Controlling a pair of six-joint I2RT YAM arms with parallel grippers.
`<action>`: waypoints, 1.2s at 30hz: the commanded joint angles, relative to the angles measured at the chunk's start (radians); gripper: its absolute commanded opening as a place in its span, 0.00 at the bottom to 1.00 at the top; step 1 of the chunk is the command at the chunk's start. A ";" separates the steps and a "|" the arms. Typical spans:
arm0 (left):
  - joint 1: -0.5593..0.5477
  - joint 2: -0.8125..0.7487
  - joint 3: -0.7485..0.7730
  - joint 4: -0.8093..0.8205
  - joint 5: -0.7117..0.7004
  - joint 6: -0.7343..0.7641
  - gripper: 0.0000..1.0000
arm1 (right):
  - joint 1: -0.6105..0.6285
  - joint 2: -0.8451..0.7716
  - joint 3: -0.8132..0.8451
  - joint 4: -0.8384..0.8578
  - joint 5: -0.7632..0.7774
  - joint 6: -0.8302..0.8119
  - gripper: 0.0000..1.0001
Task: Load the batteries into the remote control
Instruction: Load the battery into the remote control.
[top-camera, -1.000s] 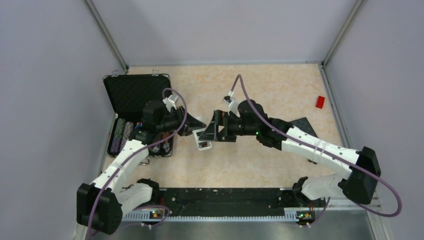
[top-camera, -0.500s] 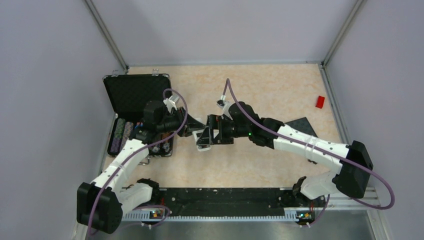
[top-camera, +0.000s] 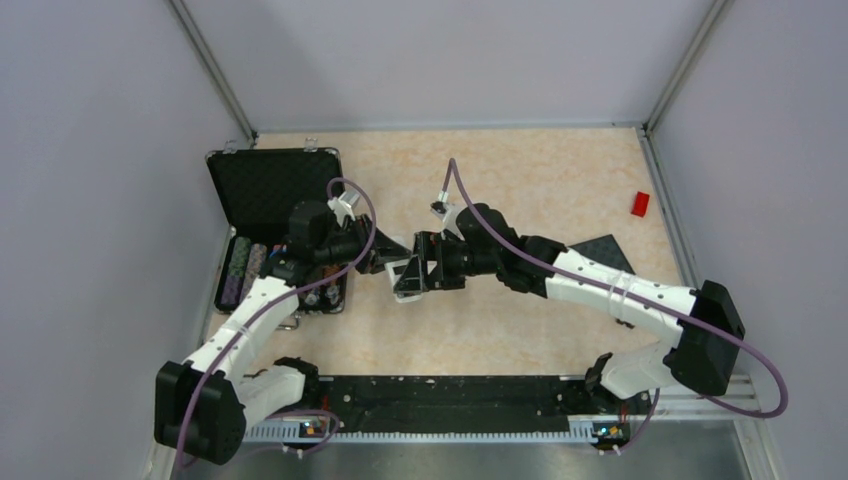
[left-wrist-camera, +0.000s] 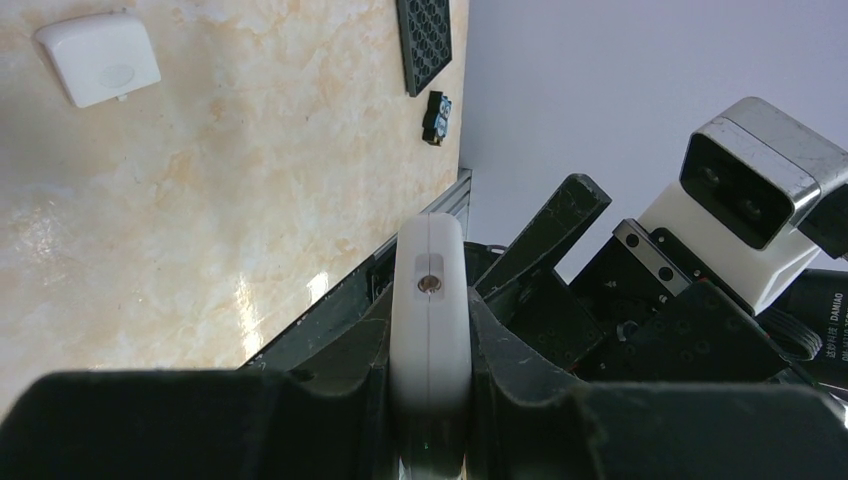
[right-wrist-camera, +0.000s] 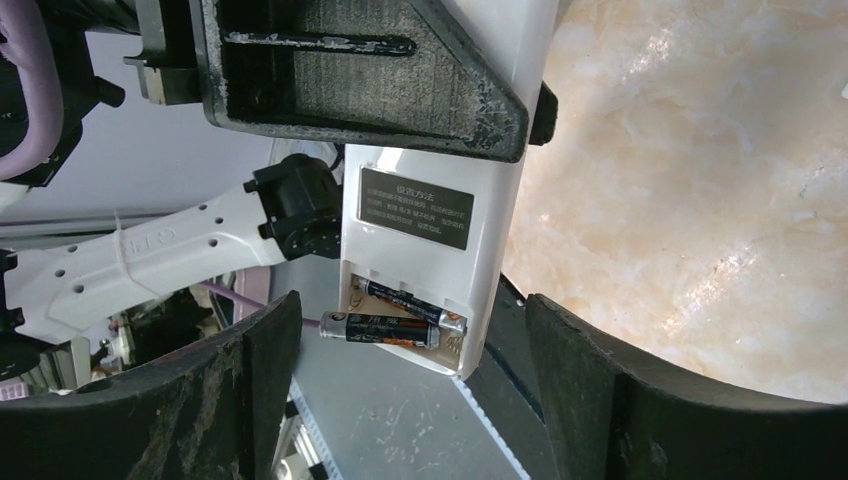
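Observation:
My left gripper (top-camera: 397, 262) is shut on the white remote control (top-camera: 406, 283) and holds it above the table. In the left wrist view the remote (left-wrist-camera: 430, 300) shows edge-on between the closed fingers (left-wrist-camera: 355, 350). In the right wrist view its back (right-wrist-camera: 432, 205) faces me with the battery bay uncovered. One battery (right-wrist-camera: 410, 298) lies in the bay. The second battery (right-wrist-camera: 380, 328) lies tilted at the bay's mouth, its left end sticking out past the edge. My right gripper (right-wrist-camera: 412, 380) is open, with a finger on each side of that end of the remote, touching nothing.
The small white cover piece (left-wrist-camera: 98, 58) lies on the table. An open black case (top-camera: 278, 180) with colourful chips (top-camera: 241, 270) sits at the left. A red block (top-camera: 640, 203) lies far right. A black plate (top-camera: 602, 250) lies under the right arm.
My right gripper has moved left, up to the remote held by the left gripper, mostly in the first half second. The left arm has barely moved.

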 joint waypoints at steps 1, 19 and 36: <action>-0.003 0.006 0.044 0.029 0.022 0.018 0.00 | 0.014 -0.023 0.022 0.054 -0.017 -0.024 0.81; -0.004 0.007 0.035 0.039 0.022 0.002 0.00 | 0.014 -0.025 0.008 0.044 -0.009 -0.057 0.60; -0.004 -0.005 0.035 0.043 0.035 -0.014 0.00 | 0.013 -0.008 -0.007 0.050 0.011 -0.067 0.52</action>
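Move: The jutting battery lies askew in the bay at the remote control's near end, between the right hand's open fingertips: about 1 cm ahead, 2 cm to the left and 1 cm below. The other battery lies in the bay about 1 cm farther out than that one, and the remote's middle is some 6 cm ahead of the hand and 1 cm left. On the table, about 20 cm down, the cover lies some 3 cm ahead and 4 cm right. From the left hand, the jutting battery is about 7 cm back, 1 cm right and 1 cm lower. Staying in place, the right hand slowly closes its fingers across the battery bay, from about four fifths open to about half. The finger at the battery's jutting end moves in against that end, pushing the battery along its length, while the opposite finger comes up to the remote's far side edge. The left hand keeps its grip and holds the remote still. ##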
